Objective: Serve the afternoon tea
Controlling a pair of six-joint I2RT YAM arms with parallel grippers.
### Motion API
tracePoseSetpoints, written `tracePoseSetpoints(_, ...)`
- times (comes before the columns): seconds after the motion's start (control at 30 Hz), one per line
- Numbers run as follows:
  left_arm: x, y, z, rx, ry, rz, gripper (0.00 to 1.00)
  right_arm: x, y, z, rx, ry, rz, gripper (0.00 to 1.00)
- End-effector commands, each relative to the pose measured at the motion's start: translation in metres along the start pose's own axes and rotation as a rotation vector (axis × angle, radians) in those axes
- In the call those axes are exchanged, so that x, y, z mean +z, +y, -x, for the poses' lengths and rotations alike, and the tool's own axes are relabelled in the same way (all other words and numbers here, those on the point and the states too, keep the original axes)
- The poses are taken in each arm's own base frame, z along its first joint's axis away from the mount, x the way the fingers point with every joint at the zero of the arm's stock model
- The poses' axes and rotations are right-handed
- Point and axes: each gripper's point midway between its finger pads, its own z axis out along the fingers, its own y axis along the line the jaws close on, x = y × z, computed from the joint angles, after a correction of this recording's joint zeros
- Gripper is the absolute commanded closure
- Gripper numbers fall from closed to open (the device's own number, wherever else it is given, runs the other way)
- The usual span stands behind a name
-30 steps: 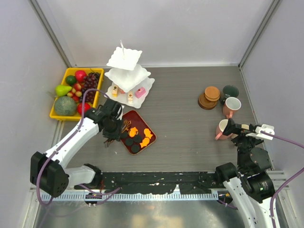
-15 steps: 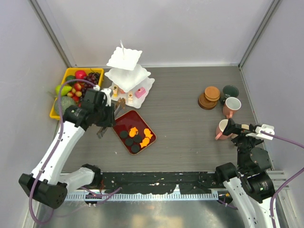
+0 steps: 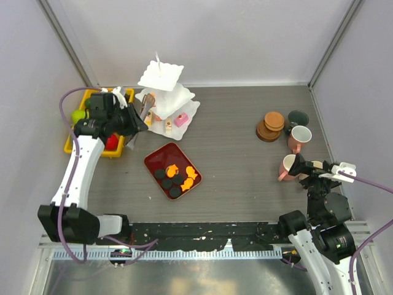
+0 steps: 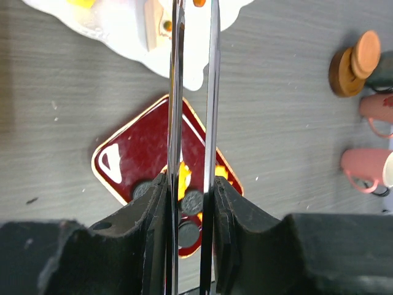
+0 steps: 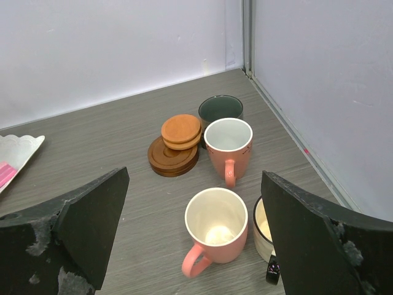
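Note:
The white three-tier stand (image 3: 162, 91) is at the back left, with pink and cream pastries (image 3: 180, 119) on its bottom tier (image 4: 116, 27). My left gripper (image 3: 132, 119) (image 4: 190, 184) is shut on the metal tongs (image 4: 212, 92). The tong tips reach over the bottom tier, with a small orange bit (image 4: 198, 2) at them. Orange and black pastries lie on the red tray (image 3: 161, 158) (image 4: 132, 153). My right gripper (image 3: 300, 166) (image 5: 194, 184) hangs open above a pink mug (image 5: 216, 230). A second pink mug (image 5: 228, 144), a green mug (image 5: 220, 107), a beige mug (image 5: 265, 228) and brown coasters (image 5: 175, 147) stand close by.
The yellow fruit tray (image 3: 69, 147) lies at the far left, partly under my left arm. Walls close the table at the back and on both sides; the mugs stand close to the right wall (image 5: 319, 86).
My left arm has swung from the red tray up and back to the left, carrying the tongs to the stand's bottom tier. The right arm has not moved.

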Motion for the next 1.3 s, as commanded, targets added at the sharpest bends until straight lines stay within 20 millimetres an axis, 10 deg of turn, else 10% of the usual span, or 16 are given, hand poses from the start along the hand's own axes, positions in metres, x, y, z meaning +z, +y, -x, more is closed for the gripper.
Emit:
tracePoseSetpoints(0.0,0.013,-0.025,0.058,-0.045,-0.122,-0.126,0.76,0.000,0.000,0.012,0.016,-0.044,0.001,0.05)
tracePoseSetpoints(0.77,0.116,-0.003,0.111,-0.177,-0.068,-0.148,0.74,0.003,0.001,0.007,0.001,-0.023,-0.004,0.05)
tracePoseSetpoints(1.27,0.126,0.006,0.091,-0.177,0.010,-0.124,0.61,0.003,0.000,0.008,-0.001,-0.026,-0.008,0.05)
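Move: The left hand holds the tongs, an orange cookie in their tips. The middle tier of the tea stand lies about 19 cm ahead, 6 cm right and some 11 cm below this hand; the top tier is straight above the middle one, roughly level with the hand. On the bottom tier, the leftmost cake slice is about 17 cm ahead, 1 cm right and 22 cm below. From the right hand, the middle tier is roughly 33 cm ahead, 54 cm left and 14 cm below. Forward and slightly down, the left hand carries the tongs about 15 cm towards the tea stand, dipping some 5 cm on the way, so the tips slide in under the top tier and over the middle one. The wrist rolls about 15 degrees, its left side sinking. The reach stops before a last small dip, and the fingers keep their grip on the tongs, with the cookie still between the tips. ##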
